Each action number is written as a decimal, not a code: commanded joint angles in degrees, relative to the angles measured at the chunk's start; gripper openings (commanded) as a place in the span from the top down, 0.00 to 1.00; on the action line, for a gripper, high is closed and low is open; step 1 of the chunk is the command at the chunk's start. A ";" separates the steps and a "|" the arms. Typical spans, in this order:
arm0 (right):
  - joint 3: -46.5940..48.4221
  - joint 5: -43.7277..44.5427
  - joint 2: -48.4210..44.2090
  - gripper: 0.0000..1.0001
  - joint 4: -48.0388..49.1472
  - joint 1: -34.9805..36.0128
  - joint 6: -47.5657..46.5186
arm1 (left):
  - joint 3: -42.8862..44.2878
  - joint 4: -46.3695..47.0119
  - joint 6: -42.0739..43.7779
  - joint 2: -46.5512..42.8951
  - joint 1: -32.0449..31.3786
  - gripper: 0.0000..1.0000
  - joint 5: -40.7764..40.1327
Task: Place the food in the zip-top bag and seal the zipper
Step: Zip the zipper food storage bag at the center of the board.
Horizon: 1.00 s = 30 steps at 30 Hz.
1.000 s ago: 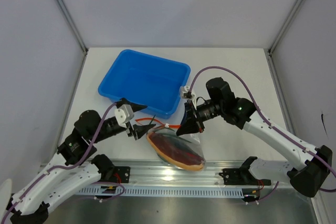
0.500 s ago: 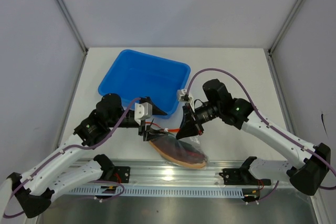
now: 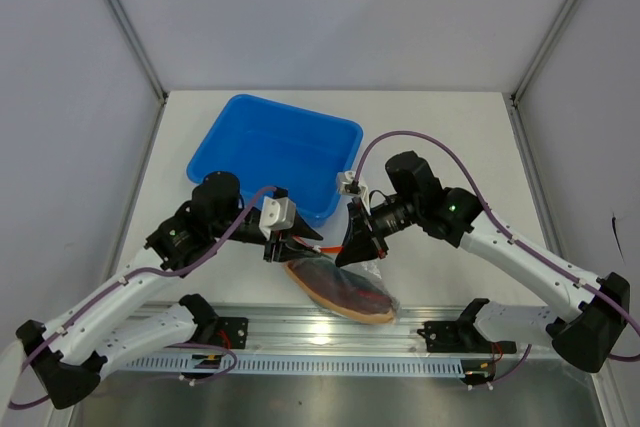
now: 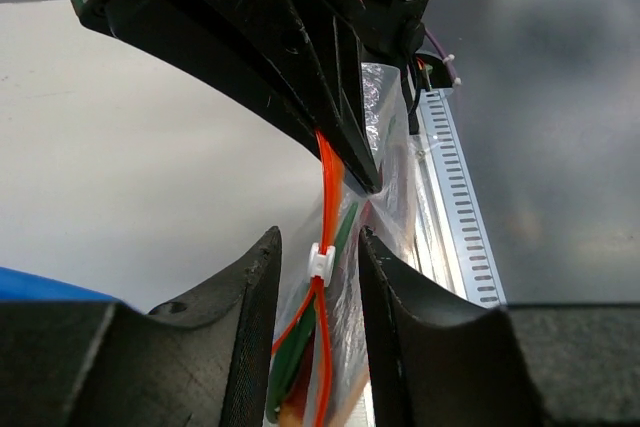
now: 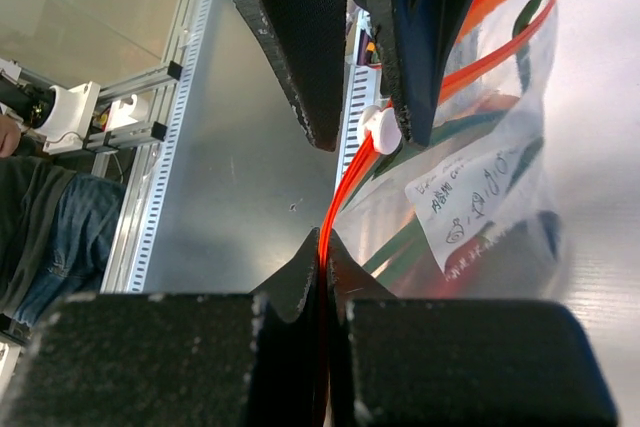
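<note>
The zip-top bag (image 3: 362, 269) hangs over the table's near edge with the food (image 3: 338, 292) inside, a purple-red and orange slice the largest piece. My right gripper (image 3: 351, 248) (image 5: 323, 242) is shut on the orange-red zipper (image 5: 340, 197) at one end. My left gripper (image 3: 300, 243) (image 4: 318, 239) is open, one finger on each side of the zipper's white tip (image 4: 320, 262) (image 5: 378, 127), touching neither side. Green food (image 4: 292, 362) shows through the plastic below the strip. A white label (image 5: 472, 197) is stuck on the bag.
A blue plastic tray (image 3: 240, 137) sits behind the bag at centre left. A slotted metal rail (image 3: 330, 332) runs along the near edge below the bag. White table surface (image 3: 450, 137) lies to the right of the tray.
My left arm has swung right from beside the tray to the bag, and its jaws have narrowed around the zipper's white tip. The right gripper has kept its hold, shifting slightly left.
</note>
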 commanded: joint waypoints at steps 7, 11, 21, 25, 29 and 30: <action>3.20 -1.21 -0.64 1.00 1.35 0.19 -0.96 | 2.43 -2.57 2.26 1.06 -0.28 0.57 1.71; 3.11 -1.03 -0.56 1.00 1.26 0.28 -1.05 | 3.22 -3.97 2.43 2.02 -0.28 0.68 0.74; 0.74 5.63 -4.41 1.00 2.04 -0.24 -0.62 | 3.39 -4.40 0.59 0.09 0.07 0.99 -0.84; -3.21 9.86 -8.80 1.00 7.13 -2.35 2.71 | 3.57 -8.62 0.85 -0.87 0.33 0.99 -3.56; -7.34 12.76 -11.97 1.00 9.35 -4.55 5.80 | 2.08 -11.35 1.12 -2.81 0.94 0.99 -6.81; -7.87 13.46 -12.50 1.00 9.61 -4.64 6.33 | 1.99 -12.05 1.29 -3.07 1.12 0.99 -7.17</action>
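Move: The white zipper slider sits almost between my half-open left fingers, level with my left hand front to back, about 1 cm to its right and 2 cm lower. The food-filled bag body hangs some 6 cm back, 4 cm to the right and 7 cm below my left hand; the blue bin's middle is about 17 cm ahead, 8 cm left and 10 cm down. From my right hand, the slider is about 4 cm left, 2 cm ahead and 1 cm higher. I sink my left hand about 1.5 cm over the slider and shut its fingers, pinching the slider. Then I draw it about 1 cm left, while my right hand, still pinching the zipper strip, pulls some 3 cm forward and 2 cm right, away from the slider, swinging about 15 degrees clockwise. ##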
